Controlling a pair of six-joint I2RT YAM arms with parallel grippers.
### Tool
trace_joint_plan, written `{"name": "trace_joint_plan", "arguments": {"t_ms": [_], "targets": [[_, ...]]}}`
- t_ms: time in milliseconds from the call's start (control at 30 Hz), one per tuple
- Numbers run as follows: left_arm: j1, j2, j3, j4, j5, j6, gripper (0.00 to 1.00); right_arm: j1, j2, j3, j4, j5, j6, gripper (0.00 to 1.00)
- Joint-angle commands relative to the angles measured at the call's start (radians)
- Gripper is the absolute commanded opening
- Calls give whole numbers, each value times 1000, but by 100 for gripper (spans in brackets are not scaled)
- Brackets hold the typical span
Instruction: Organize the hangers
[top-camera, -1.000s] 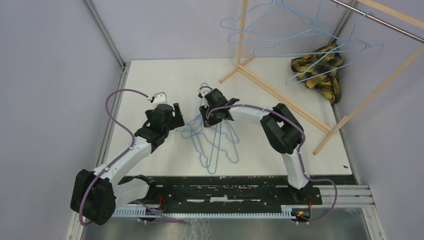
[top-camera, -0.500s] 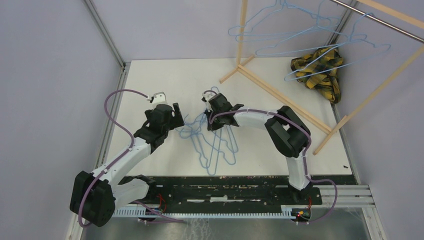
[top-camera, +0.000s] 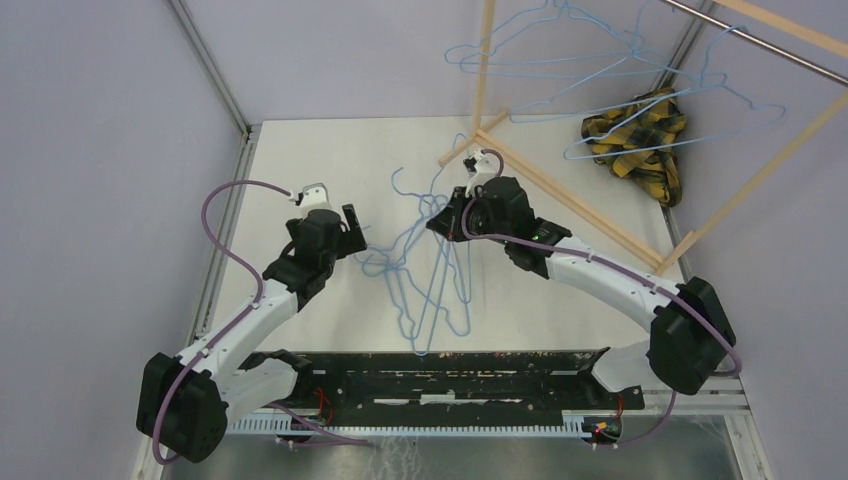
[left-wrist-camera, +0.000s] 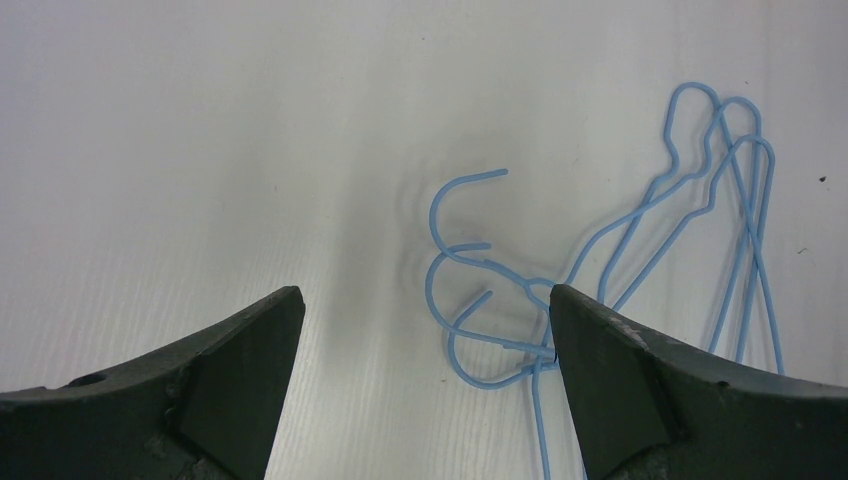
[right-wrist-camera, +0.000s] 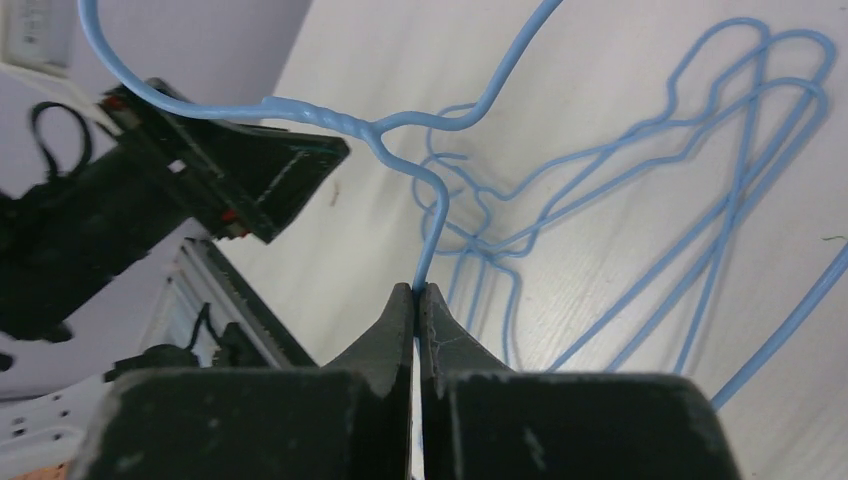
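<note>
My right gripper (top-camera: 445, 214) (right-wrist-camera: 416, 291) is shut on the wire of one light-blue hanger (right-wrist-camera: 330, 116) just below its twisted neck. That hanger is raised off the table, its hook (top-camera: 400, 180) pointing left. Several more hangers (top-camera: 432, 292) (right-wrist-camera: 640, 150) lie overlapped on the white table below it. My left gripper (top-camera: 354, 233) (left-wrist-camera: 425, 300) stands open well above the table. The lying hangers' hooks (left-wrist-camera: 470, 300) are seen below, between its fingers, close to the right one. Further hangers (top-camera: 560, 62) hang on the rack at the back right.
A wooden rack frame (top-camera: 481, 70) with a metal rail (top-camera: 745, 38) stands at the back right, its base bars reaching across the table. A yellow-black plaid cloth (top-camera: 640, 135) lies under it. Grey walls close in on both sides.
The right gripper shut on a hanger and lifted it up and back toward the rack; its elbow swung out to the right. The left arm barely moved.
</note>
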Motion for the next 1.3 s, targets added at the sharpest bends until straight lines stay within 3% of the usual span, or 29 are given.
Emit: {"name": "trace_joint_plan", "arguments": {"t_ms": [0,167,333,633,800,967,1267], "targets": [[3,7,10,33,2,-49,99,6,-101,-3,19,-107,82,1],[2,20,5,46,8,-51,99,21,-218,132,-206,-190,-29,1],[3,28,14,53,22,-53,99,22,-374,209,-285,-7,-69,1],[3,3,33,25,35,-45,99,19,-415,142,-94,347,1,1],[2,-2,41,16,40,-41,99,13,-384,114,29,466,-18,1],[3,12,59,12,53,-35,99,-33,-304,180,125,445,-19,1],[3,-6,87,-15,46,-13,99,-85,-157,331,225,300,122,1]]}}
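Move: The right gripper already pinches a hanger; the rail it is bound for passes about 18 cm ahead, 32 cm to the right and nearly 40 cm above this hand. The hung hangers dangle below the rail, roughly 20 cm ahead, 30 cm right and 25 cm up. The pile of hangers lies some 20 cm below, about 3 cm left and 2 cm back. From the idle left hand, the rail is about 18 cm ahead, 47 cm right and 46 cm up. Keep the right fingers shut on the hanger's wire and carry it up from above the pile towards the rail, about 22 cm in all. Draw back some 7 cm while climbing, then swing right and push forward about 12 cm, turning the wrist some 25 degrees clockwise and tipping the fingers upward. ##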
